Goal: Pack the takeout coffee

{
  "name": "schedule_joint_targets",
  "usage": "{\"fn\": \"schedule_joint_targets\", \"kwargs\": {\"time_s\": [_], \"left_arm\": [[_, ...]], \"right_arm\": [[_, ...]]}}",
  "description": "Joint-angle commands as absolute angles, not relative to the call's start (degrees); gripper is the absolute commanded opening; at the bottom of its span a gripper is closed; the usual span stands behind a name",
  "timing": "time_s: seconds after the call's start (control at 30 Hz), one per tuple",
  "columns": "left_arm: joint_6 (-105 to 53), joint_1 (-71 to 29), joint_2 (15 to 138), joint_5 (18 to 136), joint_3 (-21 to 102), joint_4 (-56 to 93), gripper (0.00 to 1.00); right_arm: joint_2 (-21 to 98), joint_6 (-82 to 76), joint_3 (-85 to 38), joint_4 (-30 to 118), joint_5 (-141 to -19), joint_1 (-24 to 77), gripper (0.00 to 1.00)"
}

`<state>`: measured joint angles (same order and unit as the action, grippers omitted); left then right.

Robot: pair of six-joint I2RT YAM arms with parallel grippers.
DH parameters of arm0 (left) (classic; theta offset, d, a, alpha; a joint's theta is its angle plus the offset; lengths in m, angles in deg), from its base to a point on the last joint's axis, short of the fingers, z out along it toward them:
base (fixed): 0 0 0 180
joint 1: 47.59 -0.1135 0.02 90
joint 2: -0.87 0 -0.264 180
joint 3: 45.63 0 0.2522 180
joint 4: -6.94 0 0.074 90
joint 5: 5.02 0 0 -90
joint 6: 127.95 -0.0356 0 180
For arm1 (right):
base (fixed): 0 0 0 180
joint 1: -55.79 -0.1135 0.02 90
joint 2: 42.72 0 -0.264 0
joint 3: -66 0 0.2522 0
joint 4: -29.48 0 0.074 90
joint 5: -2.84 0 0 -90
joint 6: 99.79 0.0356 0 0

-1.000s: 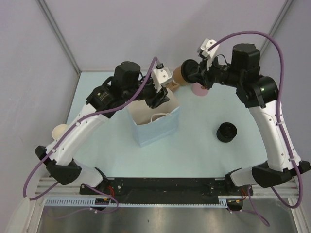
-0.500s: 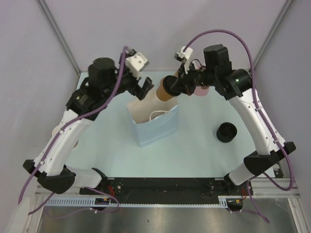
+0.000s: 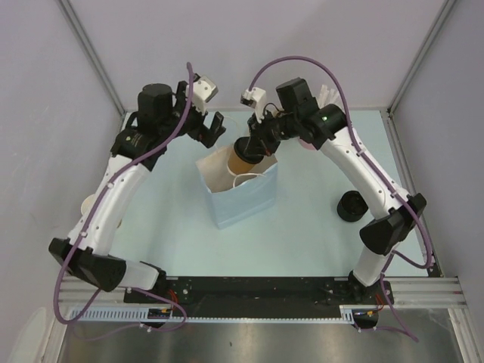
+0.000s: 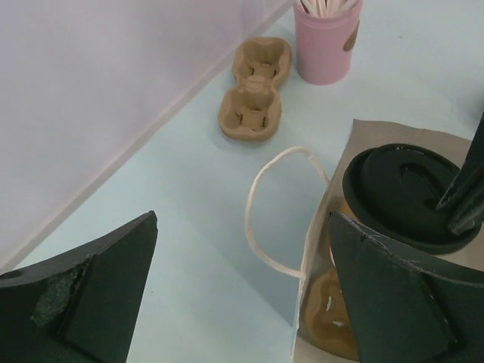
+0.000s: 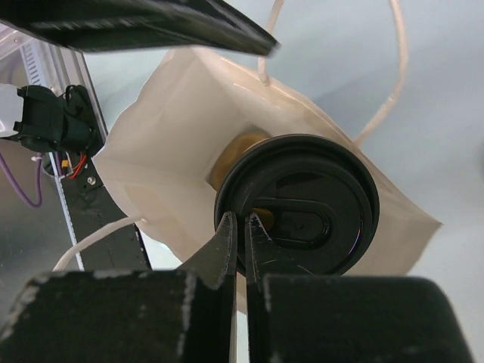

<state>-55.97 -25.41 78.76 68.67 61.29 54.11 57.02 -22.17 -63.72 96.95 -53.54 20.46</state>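
The takeout coffee (image 3: 242, 160), a tan cup with a black lid (image 5: 302, 204), hangs in the open mouth of the pale blue paper bag (image 3: 243, 198). My right gripper (image 5: 240, 227) is shut on the lid's rim and reaches in from the back right (image 3: 254, 147). My left gripper (image 3: 210, 128) stands wide open just behind the bag's back left corner, with nothing between its fingers (image 4: 94, 302). In the left wrist view the lid (image 4: 404, 193) shows above the bag's rim (image 4: 321, 227), beside a white cord handle (image 4: 261, 227). Something brown lies at the bag's bottom (image 4: 333, 314).
A pink cup of white straws (image 4: 327, 38) and a brown cardboard cup carrier (image 4: 255, 89) stand at the back by the wall. A stack of black lids (image 3: 352, 206) sits at the right. A tan cup (image 3: 88, 205) peeks out beside the left arm.
The right arm has swung left and carried the coffee from the back to the bag's mouth. The left gripper has opened, come off the bag's rim and pulled back to the left.
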Motion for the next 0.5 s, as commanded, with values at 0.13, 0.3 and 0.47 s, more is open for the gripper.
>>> {"fn": "schedule_joint_targets", "kwargs": {"time_s": [0.13,0.3,0.47], "left_arm": [[-55.18,-26.05,81.82,64.15,60.42,50.32,0.92],[-54.83,-26.14,82.35,65.20,59.10,48.57,0.84],[-54.21,-26.14,82.96,67.75,58.13,47.07,0.75]], "right_arm": [[59.31,-19.29,-64.92,97.03,-61.31,18.44,0.00],[61.16,-19.37,-64.48,97.64,-67.99,17.74,0.00],[62.57,-19.99,-64.30,97.73,-73.97,15.80,0.00]]}}
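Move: Inside the bag, the right-hand slot of the cup carrier lies some 18 cm below the right hand, about 2 cm ahead and 2 cm left; the bag's near handle is roughly 7 cm back, 3 cm left and 5 cm below that hand. The left hand has the bag's far handle about 3 cm ahead, 5 cm right and 6 cm below, and the slot about 4 cm back, 9 cm right and 23 cm down. Lowering the coffee cup into the right half of the bag, the right hand keeps its pinch on the black lid, sinks about 5 cm and then also eases some 3 cm forward, its fingers dipping and turning clockwise, about 15 degrees in all. The left hand drops about 3 cm and edges forward beside the far handle, its wide-open fingers starting to close. ##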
